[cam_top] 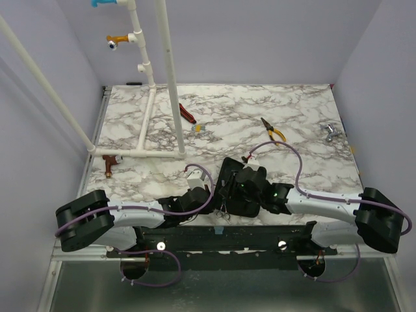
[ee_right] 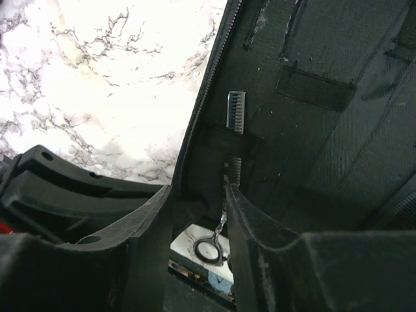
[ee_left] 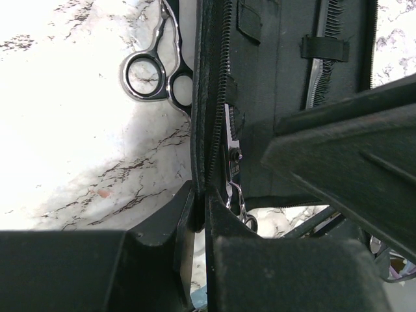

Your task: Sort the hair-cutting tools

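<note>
A black zippered case [cam_top: 229, 174] lies open at the table's near middle, between both arms. My left gripper [ee_left: 201, 195] is shut on its zippered edge [ee_left: 218, 117]. One pair of silver scissors [ee_left: 146, 75] lies on the marble with its blades running out of view beside the case. A second pair [ee_left: 237, 195] hangs at the case's near end, where its finger ring [ee_right: 209, 248] shows low between my right gripper's fingers. My right gripper [ee_right: 198, 192] is open over the case's inside. The comb [ee_right: 235, 112] sits under a strap in the case, and its teeth [ee_left: 322, 71] show in the left wrist view too.
Yellow-handled pliers [cam_top: 273, 129] lie at the back right, a red-and-black-handled tool [cam_top: 187, 114] at the back middle. A white pipe frame [cam_top: 146, 153] stands on the left, with a brown fitting [cam_top: 108, 164] beside it. A small silver object [cam_top: 330, 133] sits far right.
</note>
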Robot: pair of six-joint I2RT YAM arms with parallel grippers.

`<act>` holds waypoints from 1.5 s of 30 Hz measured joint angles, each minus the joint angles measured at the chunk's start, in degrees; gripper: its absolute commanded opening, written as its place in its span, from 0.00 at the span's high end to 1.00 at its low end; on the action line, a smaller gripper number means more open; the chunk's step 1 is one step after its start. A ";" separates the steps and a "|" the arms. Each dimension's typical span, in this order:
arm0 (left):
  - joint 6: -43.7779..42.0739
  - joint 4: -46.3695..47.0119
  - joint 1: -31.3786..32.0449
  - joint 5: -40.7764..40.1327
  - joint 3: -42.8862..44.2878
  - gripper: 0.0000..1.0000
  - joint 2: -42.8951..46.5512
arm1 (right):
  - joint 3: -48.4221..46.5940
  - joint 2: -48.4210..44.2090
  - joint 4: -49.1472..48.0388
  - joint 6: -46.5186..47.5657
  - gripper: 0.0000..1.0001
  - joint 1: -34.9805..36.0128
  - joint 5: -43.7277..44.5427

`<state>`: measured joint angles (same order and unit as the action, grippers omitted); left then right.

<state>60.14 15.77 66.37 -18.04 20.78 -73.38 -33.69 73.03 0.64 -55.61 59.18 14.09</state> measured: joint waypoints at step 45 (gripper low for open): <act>0.90 4.37 0.02 -0.42 -0.63 1.00 -5.22 | -0.98 9.97 1.99 -0.31 0.99 -0.07 -5.53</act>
<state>61.04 20.14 66.39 -18.46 20.14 -78.61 -34.68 83.00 2.63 -55.92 59.11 8.56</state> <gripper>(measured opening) 0.093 0.014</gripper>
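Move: The thinning scissors lie under a strap inside the black case, their middle about 3 cm back from my right hand, in line sideways and some 6 cm below. The strap is about 1 cm ahead of the hand at that same depth, and the comb under the other strap is some 3 cm ahead and 7 cm to the right, also low. From my left hand, which already grips the case's edge, the scissors' middle is roughly 1 cm ahead, 3 cm right and 2 cm down. I bring my half-open right hand down about 5 cm and back some 3 cm to the scissors, tipping it about 10 degrees. Once low, I shut the fingers just behind the pivot screw and edge forward and left by about a centimetre, the tips coming against the shanks. My left hand keeps its pinch on the case's edge and sinks a little under 2 cm. ##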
